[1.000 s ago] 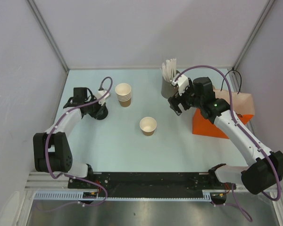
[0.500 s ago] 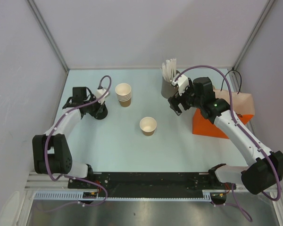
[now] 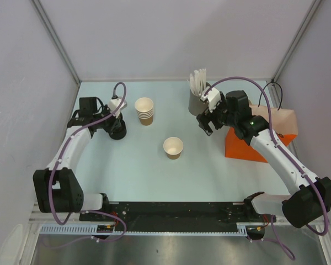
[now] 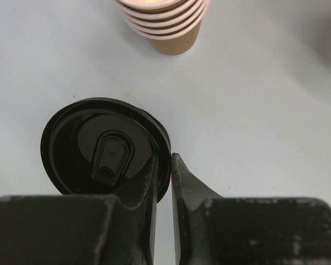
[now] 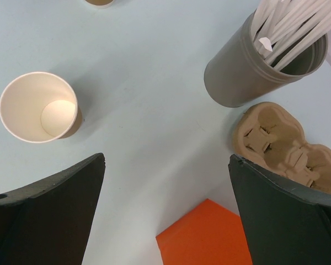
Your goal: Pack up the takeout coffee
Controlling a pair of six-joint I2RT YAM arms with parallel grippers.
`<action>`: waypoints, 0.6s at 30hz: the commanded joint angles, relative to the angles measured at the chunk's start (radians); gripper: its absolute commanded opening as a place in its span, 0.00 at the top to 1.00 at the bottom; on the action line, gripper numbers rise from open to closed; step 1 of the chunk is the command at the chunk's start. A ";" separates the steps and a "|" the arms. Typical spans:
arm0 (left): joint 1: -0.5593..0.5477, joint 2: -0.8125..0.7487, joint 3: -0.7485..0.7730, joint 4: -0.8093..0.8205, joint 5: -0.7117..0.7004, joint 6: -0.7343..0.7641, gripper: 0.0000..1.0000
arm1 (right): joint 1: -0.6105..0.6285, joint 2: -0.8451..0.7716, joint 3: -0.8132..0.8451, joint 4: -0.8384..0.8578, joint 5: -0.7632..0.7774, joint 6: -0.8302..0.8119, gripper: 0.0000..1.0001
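Observation:
My left gripper (image 4: 164, 165) is shut on the rim of a black lid (image 4: 105, 146), one finger inside it and one outside. This lid is the top one of a stack of lids (image 3: 117, 131) at the left of the table. A single tan cup (image 3: 173, 147) stands open and lidless at mid-table, also seen in the right wrist view (image 5: 38, 107). The takeout coffee, a cup with a lid on it, is not in view. My right gripper (image 3: 206, 124) hangs open and empty above the table, to the right of the cup and next to the orange bag (image 3: 248, 144).
A stack of lidless tan cups (image 3: 145, 110) stands just right of the lids. A grey holder of white sticks (image 5: 259, 61) is at the back right, with a brown pulp cup carrier (image 5: 281, 143) beside it. Grey walls close the table on three sides.
My left gripper has closed on the lid's rim, and its wrist has risen a little. The right arm has not moved.

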 commanded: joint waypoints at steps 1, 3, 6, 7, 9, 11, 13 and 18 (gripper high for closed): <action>0.006 -0.102 0.052 -0.115 0.141 0.048 0.84 | 0.002 0.002 0.003 -0.009 -0.042 -0.029 0.00; 0.006 -0.137 0.055 -0.146 0.178 0.063 0.84 | 0.002 -0.008 0.003 -0.026 -0.090 -0.040 0.00; 0.003 -0.172 0.060 -0.214 0.235 0.088 0.84 | 0.007 -0.030 0.003 -0.063 -0.190 -0.076 0.00; -0.001 -0.179 0.061 -0.232 0.249 0.095 0.84 | 0.011 -0.038 0.001 -0.078 -0.212 -0.098 0.00; -0.007 -0.194 0.069 -0.298 0.287 0.117 0.84 | 0.045 -0.071 -0.018 -0.068 -0.227 -0.116 0.00; -0.017 -0.200 0.077 -0.370 0.307 0.141 0.83 | 0.121 -0.108 -0.051 -0.020 -0.189 -0.173 0.00; -0.073 -0.208 0.087 -0.411 0.329 0.163 0.83 | 0.187 -0.154 -0.086 0.026 -0.154 -0.242 0.00; -0.150 -0.215 0.133 -0.566 0.358 0.204 0.83 | 0.410 -0.171 -0.104 0.005 -0.010 -0.444 0.00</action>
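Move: From the left hand, which already holds a black lid by its rim, the single cup stands about 26 cm to the right, 5 cm nearer the base and 7 cm lower. The lid stack is 4 cm ahead, 2 cm right and 9 cm below; the cup stack 9 cm ahead, 14 cm right, 4 cm below. From the empty right hand, the single cup is 12 cm left, 8 cm back, 16 cm below; the straw canister is 12 cm ahead, 2 cm left, 14 cm below. Back and to the right, rising about 4 cm before levelling off, the left hand carries the pinched lid away from the lid stack towards the single cup, swinging some 20 degrees clockwise. After a brief pause the right hand speeds back and left, some 12 cm in all and nearly level, towards that cup, turning counter-clockwise with fingers wide open, still above it and not touching. ##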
